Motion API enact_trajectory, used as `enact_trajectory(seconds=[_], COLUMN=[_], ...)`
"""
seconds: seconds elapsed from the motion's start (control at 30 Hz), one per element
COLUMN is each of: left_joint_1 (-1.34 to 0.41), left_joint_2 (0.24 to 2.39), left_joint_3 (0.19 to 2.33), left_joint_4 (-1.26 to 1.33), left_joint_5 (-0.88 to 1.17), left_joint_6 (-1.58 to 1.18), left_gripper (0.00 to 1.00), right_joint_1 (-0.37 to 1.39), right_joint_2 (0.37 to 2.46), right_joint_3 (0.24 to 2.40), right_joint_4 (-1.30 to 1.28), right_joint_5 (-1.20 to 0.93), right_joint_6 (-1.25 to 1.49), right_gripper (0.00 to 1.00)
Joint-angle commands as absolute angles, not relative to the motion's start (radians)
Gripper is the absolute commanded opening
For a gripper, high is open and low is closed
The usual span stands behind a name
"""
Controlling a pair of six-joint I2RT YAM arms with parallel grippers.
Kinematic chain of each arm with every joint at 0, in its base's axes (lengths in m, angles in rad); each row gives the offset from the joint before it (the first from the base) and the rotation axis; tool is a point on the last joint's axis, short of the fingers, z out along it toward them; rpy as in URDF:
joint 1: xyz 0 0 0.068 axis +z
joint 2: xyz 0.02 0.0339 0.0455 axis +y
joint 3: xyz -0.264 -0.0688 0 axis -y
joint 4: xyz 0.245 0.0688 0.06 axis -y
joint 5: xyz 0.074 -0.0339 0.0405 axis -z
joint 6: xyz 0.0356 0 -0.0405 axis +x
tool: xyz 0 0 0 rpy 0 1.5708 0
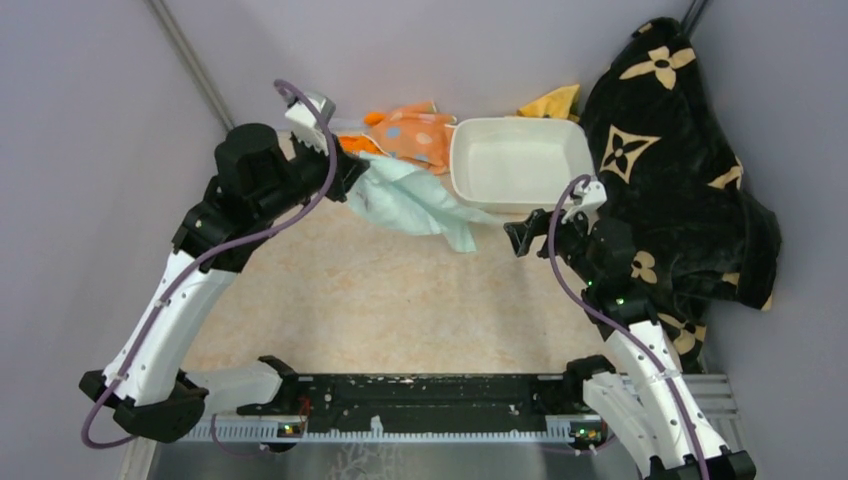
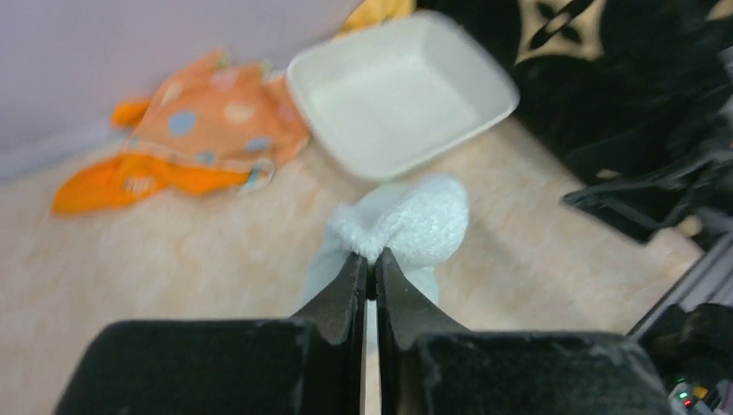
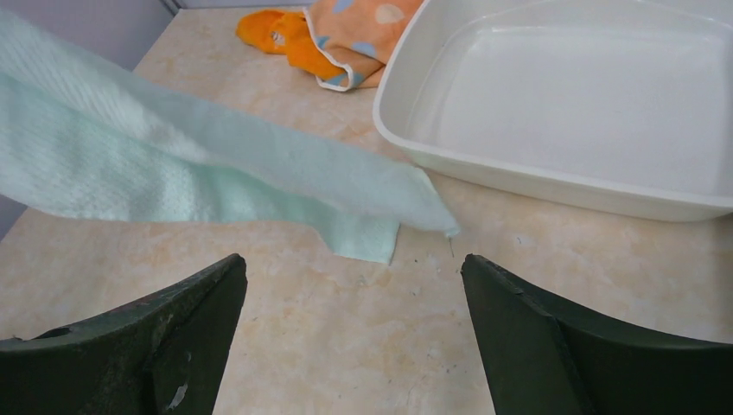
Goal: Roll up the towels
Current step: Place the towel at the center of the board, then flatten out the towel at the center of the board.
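Note:
My left gripper (image 1: 355,172) (image 2: 370,259) is shut on a bunched edge of the pale mint green towel (image 1: 412,203) (image 2: 417,221). The towel hangs from it in a slope, and its far corner (image 3: 367,238) swings in the air by the tray. My right gripper (image 1: 520,238) (image 3: 354,268) stands open and holds nothing, just short of that corner. The polka-dot towel (image 1: 415,135) (image 2: 220,112) (image 3: 363,35) lies crumpled at the back, left of the tray. The plain orange towel (image 2: 121,183) (image 3: 277,30) lies beside it, partly under it.
A white tray (image 1: 456,165) (image 2: 398,86) (image 3: 553,95) sits at the back centre, holding nothing. A big black blanket with tan flowers (image 1: 670,170) is heaped along the right side. A yellow cloth (image 1: 555,102) pokes out behind the tray. Grey walls close in on three sides.

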State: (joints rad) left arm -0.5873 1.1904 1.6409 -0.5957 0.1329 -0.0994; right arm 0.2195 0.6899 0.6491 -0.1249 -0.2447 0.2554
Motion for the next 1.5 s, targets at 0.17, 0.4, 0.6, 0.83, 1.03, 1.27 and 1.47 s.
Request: enact_trajectory(seconds=[0.17, 0.4, 0.6, 0.83, 1.03, 1.27, 1.47], left_joint_1=[-0.513, -0.266, -0.248, -0.168, -0.093, -0.069, -0.064], left_joint_2=[1.069, 1.019, 0.963, 0.897, 0.937, 0.963, 0.977], left_joint_3=[1.077, 0.918, 0.807, 0.638, 0.611, 0.603, 0.601], left_joint_4=[-0.585, -0.483, -0.498, -0.441, -0.400, -0.379, -0.369], left_joint_5=[-0.412, -0.234, -0.155, -0.098, -0.017, -0.005, 0.005], left_joint_6=[-0.165, -0.281, -0.411, -0.532, -0.540, -0.523, -0.514], left_gripper=[0.21, 0.54, 0.68, 0.75, 0.76, 0.76, 0.76], right_joint_1=[0.216, 0.218, 0.243, 0.317, 0.382, 0.424, 0.467], right_joint_2=[0.800, 1.031, 1.261, 1.502, 1.616, 1.718, 1.783], right_joint_3=[0.669, 0.696, 0.754, 0.857, 0.913, 0.958, 1.005], right_joint_4=[-0.084, -0.048, -0.053, -0.064, -0.081, -0.099, -0.167], right_joint_5=[-0.329, -0.411, -0.305, -0.173, -0.045, 0.020, 0.088], right_joint_6=[0.274, 0.301, 0.336, 0.351, 0.383, 0.370, 0.351], right_gripper=[0.94, 0.89, 0.78, 0.57, 0.45, 0.43, 0.33])
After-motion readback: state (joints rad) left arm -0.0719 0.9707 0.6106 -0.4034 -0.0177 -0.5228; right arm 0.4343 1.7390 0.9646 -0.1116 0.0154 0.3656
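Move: The left hand holds the pale green towel high up; the board's centre lies roughly 42 cm below it, 5 cm ahead and 3 cm to its right. From that hand, the orange towels are about 32 cm ahead and 4 cm right, the white bin some 26 cm ahead and 33 cm right, both about 40 cm lower. The towel's free end floats about 9 cm ahead of the right hand, 5 cm left and 7 cm lower; the bin is 26 cm ahead of it, 2 cm left, 20 cm lower. The left arm swings the towel down and to its left, some 34 cm down and 18 cm across, opening on the way to let it go, tipping its fingers about 40 degrees down and turning counter-clockwise, then hovers open just above the bunched end. Meanwhile the right hand sinks about 22 cm while easing forward and left, tips its fingers down likewise and narrows its wide-open fingers around the hem at the towel's right end, near the bin's near edge. ##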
